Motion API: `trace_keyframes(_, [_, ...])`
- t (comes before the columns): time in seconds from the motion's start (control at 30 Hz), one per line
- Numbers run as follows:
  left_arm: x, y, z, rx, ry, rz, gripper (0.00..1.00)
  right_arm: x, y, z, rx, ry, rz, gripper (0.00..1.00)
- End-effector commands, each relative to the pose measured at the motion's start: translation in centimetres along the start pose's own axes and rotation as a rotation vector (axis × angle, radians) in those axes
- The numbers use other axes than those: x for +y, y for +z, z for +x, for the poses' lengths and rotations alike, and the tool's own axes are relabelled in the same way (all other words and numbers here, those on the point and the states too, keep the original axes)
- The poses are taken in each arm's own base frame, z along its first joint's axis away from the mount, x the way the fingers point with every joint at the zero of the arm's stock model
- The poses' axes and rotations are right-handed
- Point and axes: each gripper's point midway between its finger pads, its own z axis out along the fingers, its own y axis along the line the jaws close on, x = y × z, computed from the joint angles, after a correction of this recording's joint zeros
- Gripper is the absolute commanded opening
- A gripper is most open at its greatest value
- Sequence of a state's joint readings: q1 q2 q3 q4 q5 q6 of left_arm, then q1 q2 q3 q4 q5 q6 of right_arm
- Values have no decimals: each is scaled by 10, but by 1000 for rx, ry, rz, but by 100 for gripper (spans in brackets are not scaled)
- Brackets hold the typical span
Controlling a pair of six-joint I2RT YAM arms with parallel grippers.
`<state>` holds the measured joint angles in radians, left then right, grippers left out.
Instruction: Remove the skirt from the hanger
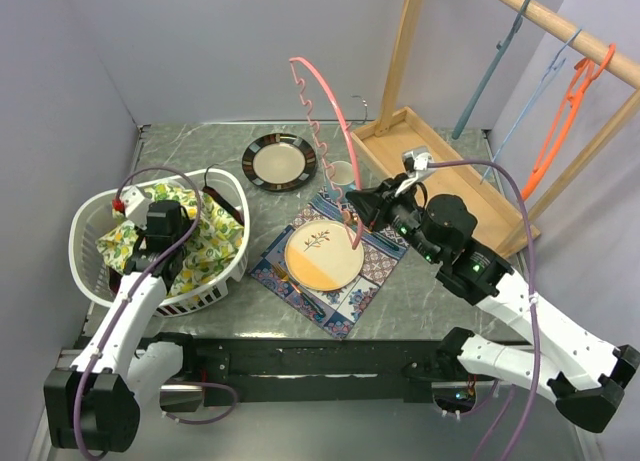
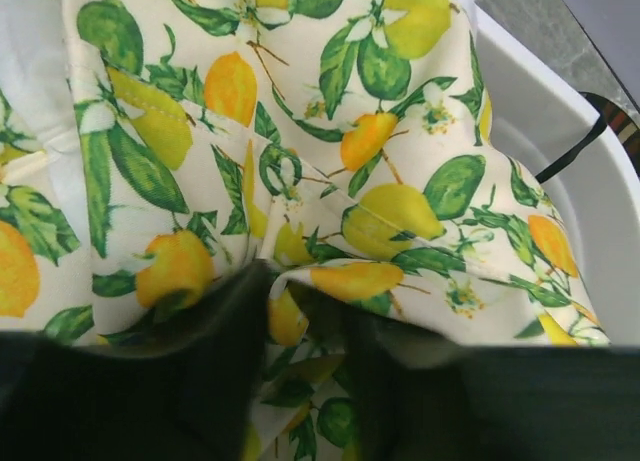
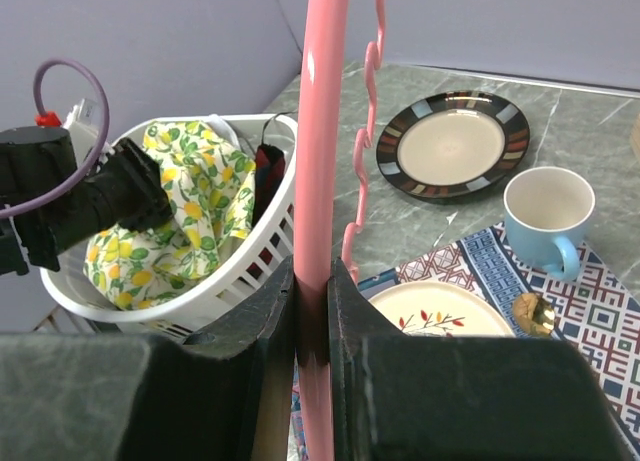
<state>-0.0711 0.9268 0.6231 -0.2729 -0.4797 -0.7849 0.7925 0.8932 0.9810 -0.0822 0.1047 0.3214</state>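
The lemon-print skirt (image 1: 210, 243) lies bunched in the white laundry basket (image 1: 85, 271), clear of the hanger. It fills the left wrist view (image 2: 330, 161). My left gripper (image 1: 172, 243) is down in the basket, and its fingers (image 2: 200, 381) stand apart with a loose fold of the cloth lying between them. My right gripper (image 1: 357, 213) is shut on the lower end of the bare pink hanger (image 1: 325, 101), held upright over the placemat. In the right wrist view the hanger's (image 3: 325, 131) rod is pinched between the pads (image 3: 275, 311).
A dark-rimmed plate (image 1: 279, 162) and a blue cup (image 1: 343, 173) stand behind a cream plate (image 1: 323, 254) on a patterned placemat (image 1: 350, 301). A wooden clothes rack (image 1: 560, 26) with an orange hanger (image 1: 565, 121) and other hangers rises at the right.
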Motion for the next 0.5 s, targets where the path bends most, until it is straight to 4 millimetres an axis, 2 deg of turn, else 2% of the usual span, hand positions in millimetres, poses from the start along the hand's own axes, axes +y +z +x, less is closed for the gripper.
trace_keyframes(0.0, [8,-12,-3,24,-137,-74,58,11,-12,-48,-121,57,-6,0])
trace_keyframes(0.03, [1,-19,-18,0,-163,-61,62,11,-12,-48,-116,61,-1,0])
trace_keyframes(0.07, [2,-25,-24,-7,-170,-68,76,13,-12,-48,-104,68,-5,0])
trace_keyframes(0.13, [-13,-42,-55,-63,-174,-11,90,14,-13,-46,-87,74,-7,0])
trace_keyframes(0.17, [-14,-47,-62,-74,-154,-6,96,16,-15,-50,-94,86,-13,0])
trace_keyframes(0.2, [-18,-55,-76,-99,-145,6,97,18,-16,-51,-92,89,-21,0])
trace_keyframes(0.37, [-16,-74,-110,-184,-118,-18,95,26,-28,-71,-150,114,-55,0])
trace_keyframes(0.4, [-23,-77,-121,-218,-124,8,95,25,-28,-73,-159,117,-47,0])
trace_keyframes(0.47, [-33,-76,-129,-242,-58,50,93,25,-26,-74,-162,127,-43,0])
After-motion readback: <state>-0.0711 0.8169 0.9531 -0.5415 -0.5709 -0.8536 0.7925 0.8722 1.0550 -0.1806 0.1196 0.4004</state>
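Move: The lemon-print skirt is heaped in the basket right at the left hand, its folds still against the part-open fingers; its middle is about 3 cm back, 4 cm to the right and 3 cm lower. From the left hand, the black strap on the basket's right side is 15 cm right and 3 cm ahead, and the dark-rimmed plate 34 cm right and 14 cm ahead, lower down. From the right hand, the skirt is roughly 51 cm left, 4 cm ahead and 24 cm down. The skirt is let go: the left fingers, already part open in its folds, spread wide and come free as the hand lifts, slowly then fast, about 13 cm straight up with a little drift back, the wrist tipping up some 10 degrees. The pink hanger stays pinched in the right hand, which eases up a couple of centimetres. ##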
